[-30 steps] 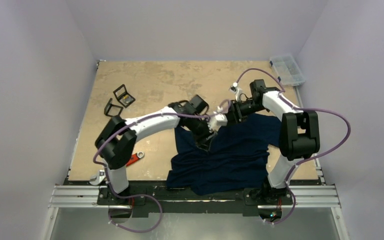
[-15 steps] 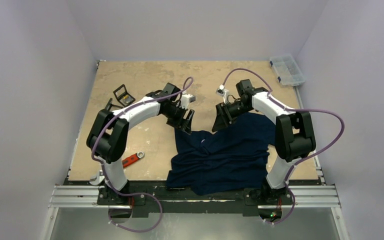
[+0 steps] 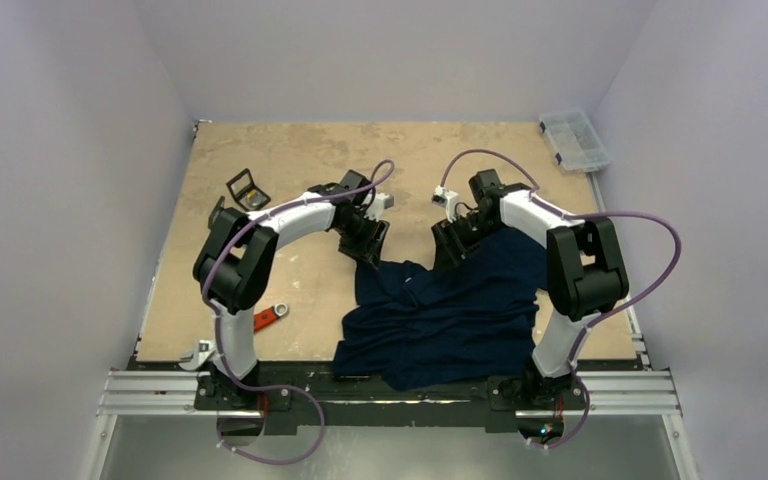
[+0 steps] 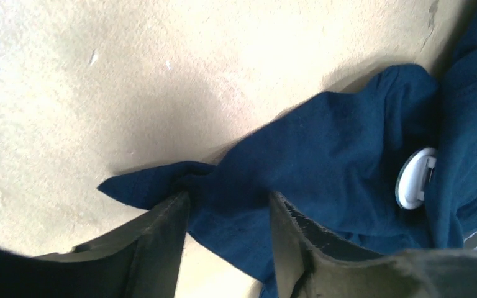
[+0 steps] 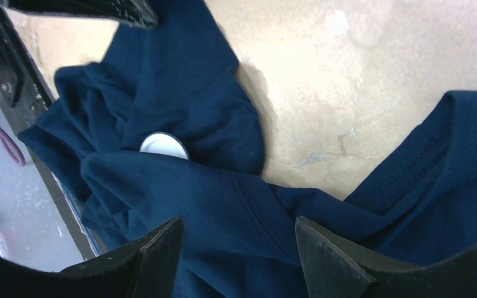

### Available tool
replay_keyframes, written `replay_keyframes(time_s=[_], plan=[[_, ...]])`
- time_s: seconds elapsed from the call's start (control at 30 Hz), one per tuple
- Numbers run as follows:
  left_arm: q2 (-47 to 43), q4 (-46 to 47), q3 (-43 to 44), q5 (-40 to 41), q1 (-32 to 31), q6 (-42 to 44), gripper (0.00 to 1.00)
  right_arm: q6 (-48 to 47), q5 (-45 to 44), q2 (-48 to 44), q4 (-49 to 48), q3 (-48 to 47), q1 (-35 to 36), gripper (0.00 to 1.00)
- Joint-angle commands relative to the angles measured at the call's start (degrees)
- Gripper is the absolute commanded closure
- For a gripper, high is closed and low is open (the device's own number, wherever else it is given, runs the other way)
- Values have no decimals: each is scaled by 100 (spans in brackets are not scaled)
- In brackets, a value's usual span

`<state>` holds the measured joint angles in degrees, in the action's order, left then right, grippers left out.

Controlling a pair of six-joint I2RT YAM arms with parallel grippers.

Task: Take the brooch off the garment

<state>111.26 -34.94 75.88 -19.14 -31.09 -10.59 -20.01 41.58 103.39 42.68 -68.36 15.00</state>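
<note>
The navy T-shirt garment (image 3: 445,310) lies crumpled on the tan table, near the front right. A round white brooch (image 4: 415,178) sits among its folds; it also shows in the right wrist view (image 5: 163,145). My left gripper (image 3: 365,242) is open at the garment's far left corner, and a pointed flap of cloth (image 4: 161,183) lies between its fingers. My right gripper (image 3: 448,245) is open just over the garment's far edge, with a seamed fold (image 5: 248,205) between its fingers. The two grippers stand apart, with bare table between them.
A clear plastic compartment box (image 3: 574,138) sits at the table's far right corner. Two small black frames (image 3: 247,190) (image 3: 222,213) lie at the far left. A red-handled tool (image 3: 268,317) lies by the left arm, and a metal piece (image 3: 198,352) lies at the front left edge.
The left gripper has drawn back from the garment's middle, where it was close to the right one, to its far edge, leftwards. The garment's far left part has shifted a little.
</note>
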Motion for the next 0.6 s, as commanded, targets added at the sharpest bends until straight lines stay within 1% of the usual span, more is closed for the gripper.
replay_keyframes(time_s=[0.0, 0.03, 0.1, 0.13, 0.17, 0.27, 0.33, 0.37, 0.4, 0.57], plan=[[397, -112, 157, 115, -171, -102, 58, -305, -403, -66, 118, 165, 16, 31], [413, -141, 183, 96, -169, -84, 69, -331, -425, -92, 106, 185, 15, 33], [373, -201, 236, 69, -122, -5, 94, -343, -444, -140, 48, 217, 20, 39], [295, -250, 299, 48, -68, 14, 100, -353, -453, -158, 21, 209, 19, 43], [230, -260, 312, 18, 17, 32, 100, -365, -439, -169, 6, 180, 20, 49], [-292, -207, 227, -15, 314, 135, 100, -470, -260, -179, 10, 32, 14, 70], [-660, -199, 135, 98, 478, 249, 100, -633, -111, -223, 69, -57, 19, 87], [-862, -157, 46, 149, 534, 319, 100, -738, -25, -262, 103, -77, 18, 97], [-1038, -128, -37, 166, 590, 400, 100, -829, 58, -327, 115, -81, 18, 100], [-1627, -47, -465, 392, 704, 696, 100, -1278, 381, -457, 294, -19, 14, 100]])
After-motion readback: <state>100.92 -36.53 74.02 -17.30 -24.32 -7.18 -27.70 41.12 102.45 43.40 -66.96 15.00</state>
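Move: The garment's left corner lies right under my left hand, where I'll pinch it, about 1 cm down and 1 cm right; its tip sticks out some 3 cm to the left. The brooch is roughly 8 cm right of that hand and 3 cm back. My right hand hovers over a raised garment fold, 2 cm below, 1 cm right and 1 cm back. From it the brooch lies about 7 cm left, 2 cm back and 4 cm lower. I sink my left hand a touch and shut its fingers on the garment's left corner, then lift it about 6 cm while pulling some 5 cm left and a little forward. Meanwhile my right hand eases down 1.5 cm and slightly right, then closes fully on the raised fold right of the brooch, rising barely a centimetre. ##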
